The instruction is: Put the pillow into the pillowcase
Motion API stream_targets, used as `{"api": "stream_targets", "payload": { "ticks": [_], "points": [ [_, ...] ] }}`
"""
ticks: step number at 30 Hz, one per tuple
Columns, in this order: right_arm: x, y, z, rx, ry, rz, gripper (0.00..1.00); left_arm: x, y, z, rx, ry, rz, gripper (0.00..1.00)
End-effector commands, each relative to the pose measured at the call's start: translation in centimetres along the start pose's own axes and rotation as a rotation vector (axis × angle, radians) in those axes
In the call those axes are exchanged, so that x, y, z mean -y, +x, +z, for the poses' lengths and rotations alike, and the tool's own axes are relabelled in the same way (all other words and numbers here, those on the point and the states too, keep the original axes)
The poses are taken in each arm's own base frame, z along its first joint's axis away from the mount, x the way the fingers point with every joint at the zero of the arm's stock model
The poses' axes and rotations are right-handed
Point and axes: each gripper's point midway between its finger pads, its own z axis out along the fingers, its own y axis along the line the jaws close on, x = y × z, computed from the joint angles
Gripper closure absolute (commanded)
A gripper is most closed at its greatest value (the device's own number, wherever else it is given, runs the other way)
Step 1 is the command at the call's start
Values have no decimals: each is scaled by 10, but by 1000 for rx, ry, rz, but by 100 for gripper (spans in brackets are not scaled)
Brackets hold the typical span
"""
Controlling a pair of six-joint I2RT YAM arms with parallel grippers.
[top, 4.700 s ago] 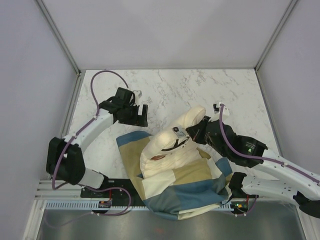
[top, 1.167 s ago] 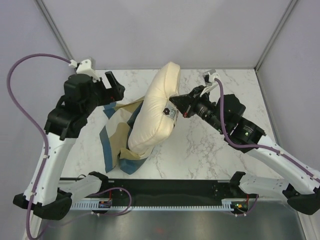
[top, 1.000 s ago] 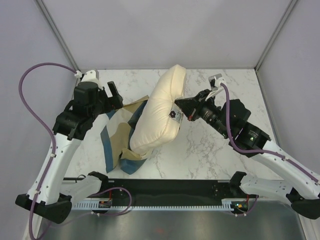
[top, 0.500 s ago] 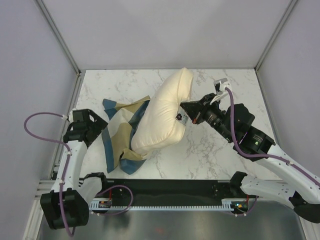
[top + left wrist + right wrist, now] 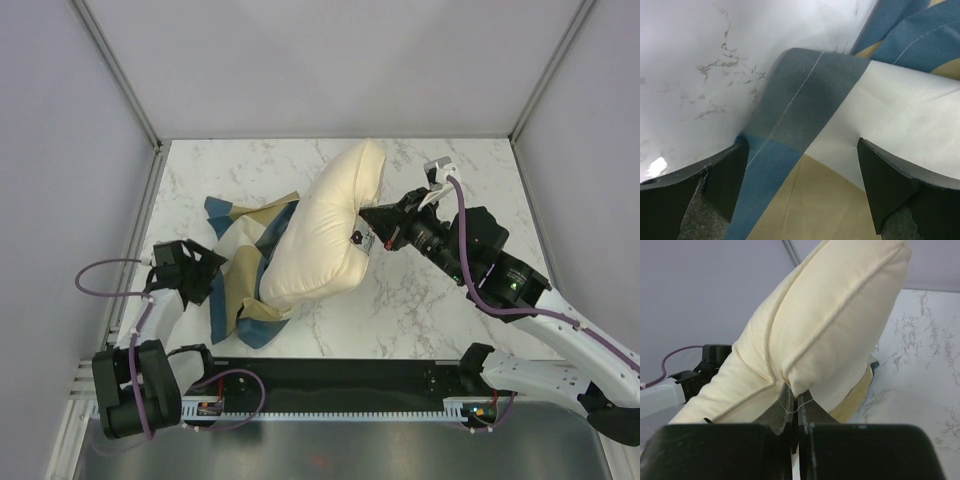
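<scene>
The cream pillow [image 5: 325,230] stands tilted on the marble, its lower end resting on the crumpled blue, tan and cream checked pillowcase [image 5: 240,280]. My right gripper [image 5: 366,232] is shut on the pillow's right edge, pinching the seam [image 5: 794,399] of the pillow [image 5: 830,320]. Low at the near left, my left gripper [image 5: 207,277] sits at the pillowcase's left edge. In the left wrist view it [image 5: 802,200] is open wide, with the pillowcase [image 5: 810,185] lying flat between and under its fingers [image 5: 727,182]. The pillow's lower end hides the pillowcase's opening.
Grey walls close in the marble table [image 5: 450,180] on three sides. A purple cable [image 5: 105,275] loops off the left arm near the left wall. The black rail [image 5: 340,375] with the arm bases runs along the near edge.
The left arm has dropped from high at the back left to low at the near left, bringing its open gripper over the pillowcase's left edge. The pillow and right gripper shifted slightly right.
</scene>
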Motion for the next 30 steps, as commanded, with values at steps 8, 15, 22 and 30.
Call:
{"api": "stream_targets", "payload": {
  "ticks": [8,15,22,30],
  "points": [
    [-9,5,-5,-65,-42,-33,100,-24,20,46,-18,-168,-15,36],
    [-11,2,-8,-61,-50,-31,100,2,6,46,35,-35,48,95],
    [-6,2,-6,-68,-16,-34,100,61,-14,-11,100,180,128,98],
    [-11,1,7,-91,-11,-21,100,189,-38,-162,192,637,300,98]
  ]
}}
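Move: The pillowcase's left edge lies just beyond the left hand's open fingers, about 4 cm ahead, 1 cm right and 3 cm below. The raised pillow's middle is some 22 cm right of that hand, level with it fore and aft, and about 15 cm higher. From the right hand, which already grips the pillow's upper part, the same pillowcase edge lies roughly 31 cm left, 8 cm ahead and 37 cm down. Left hand reaches 4 cm forward, pinches the pillowcase edge, lifts it some 19 cm; right keeps the pillow. ##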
